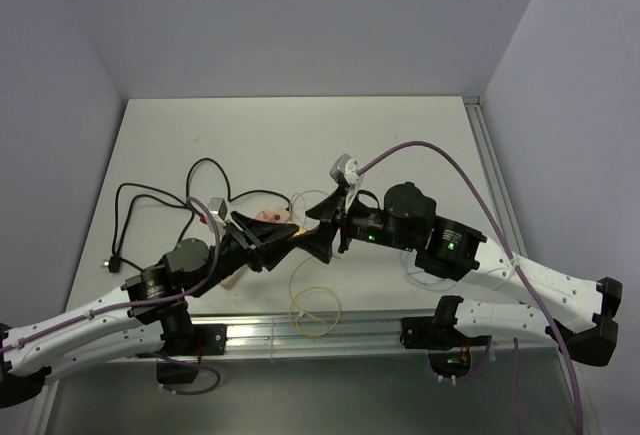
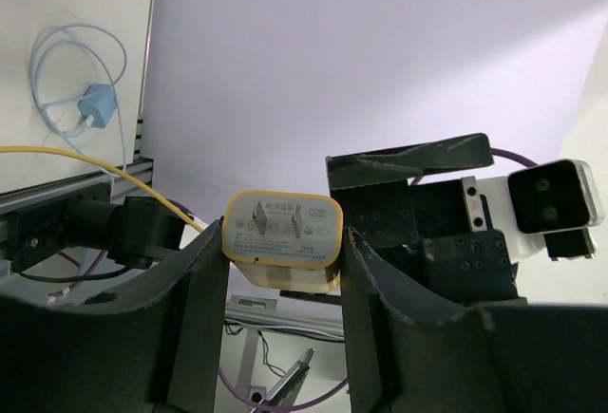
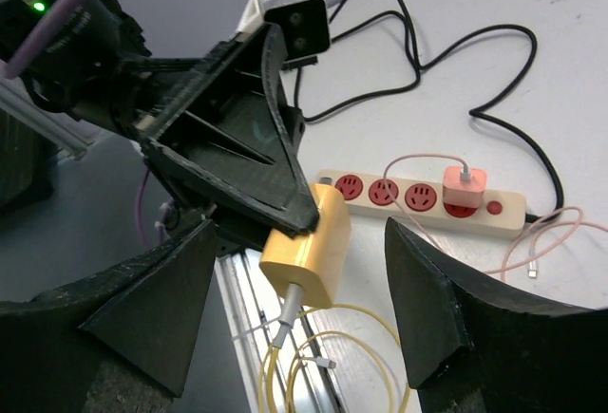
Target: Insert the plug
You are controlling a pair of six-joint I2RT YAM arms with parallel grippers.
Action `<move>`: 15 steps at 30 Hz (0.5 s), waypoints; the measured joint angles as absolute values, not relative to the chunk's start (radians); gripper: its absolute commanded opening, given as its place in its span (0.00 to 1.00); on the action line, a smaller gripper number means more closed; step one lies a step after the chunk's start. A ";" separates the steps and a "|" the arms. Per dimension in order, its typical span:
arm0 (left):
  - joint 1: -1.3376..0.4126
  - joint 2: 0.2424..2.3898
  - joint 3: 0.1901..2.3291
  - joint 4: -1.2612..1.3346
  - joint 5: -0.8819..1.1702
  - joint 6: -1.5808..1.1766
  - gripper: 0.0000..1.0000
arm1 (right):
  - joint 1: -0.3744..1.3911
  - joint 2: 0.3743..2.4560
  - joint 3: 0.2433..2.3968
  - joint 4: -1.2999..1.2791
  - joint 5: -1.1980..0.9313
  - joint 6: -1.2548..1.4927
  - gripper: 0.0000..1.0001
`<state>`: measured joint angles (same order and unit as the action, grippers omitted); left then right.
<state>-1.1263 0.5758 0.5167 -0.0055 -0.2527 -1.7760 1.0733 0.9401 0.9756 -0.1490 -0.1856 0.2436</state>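
The plug (image 2: pixel 282 237) is a yellow charger block with two metal prongs, and a yellow cable (image 3: pixel 313 366) hangs from its rear. My left gripper (image 2: pixel 282 275) is shut on the plug, holding it above the middle of the table. In the right wrist view the plug (image 3: pixel 306 252) hangs between the wide-apart fingers of my right gripper (image 3: pixel 299 290), which is open, with a gap on both sides. Beyond it lies a cream power strip (image 3: pixel 418 199) with red sockets. A pink charger (image 3: pixel 463 188) sits in one of the sockets. From above, both grippers (image 1: pixel 300 227) meet over the strip and hide most of it.
A black cable (image 1: pixel 150 200) loops over the left of the table. Yellow cable coils (image 1: pixel 315 305) lie near the metal rail (image 1: pixel 330 333) at the front edge. A blue charger (image 2: pixel 98 104) with a pale cable shows in the left wrist view.
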 measured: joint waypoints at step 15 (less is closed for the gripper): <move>-1.126 0.513 0.492 0.077 -0.320 -1.443 0.00 | 1.080 0.913 1.011 -0.327 0.099 0.545 1.00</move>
<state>-1.1255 0.5125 0.4915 0.0772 -0.3202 -1.4425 1.0801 0.9127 1.0115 -0.3271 0.0990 0.5453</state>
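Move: The left hand holds the yellow plug. From that hand, the next free socket of the power strip lies about 15 cm ahead, 11 cm left and 27 cm below; the pink plug already in the strip is some 18 cm ahead, 7 cm left and 25 cm below, and the pink cord's loop about 23 cm ahead, 3 cm right, on the table. From the right hand, the yellow plug is about 4 cm left, level fore and aft, and 3 cm lower. Backing off from the yellow plug, the right hand opens fully and goes about 4 cm forward and to its right, dipping slightly, while its fingers swing clockwise some 20 degrees and its wrist rolls. The left keeps its grip on the plug, rolling it about 17 degrees around the finger line and easing a couple of centimetres left and up. Whether the right fingertips touch the plug at the start can't be seen. ##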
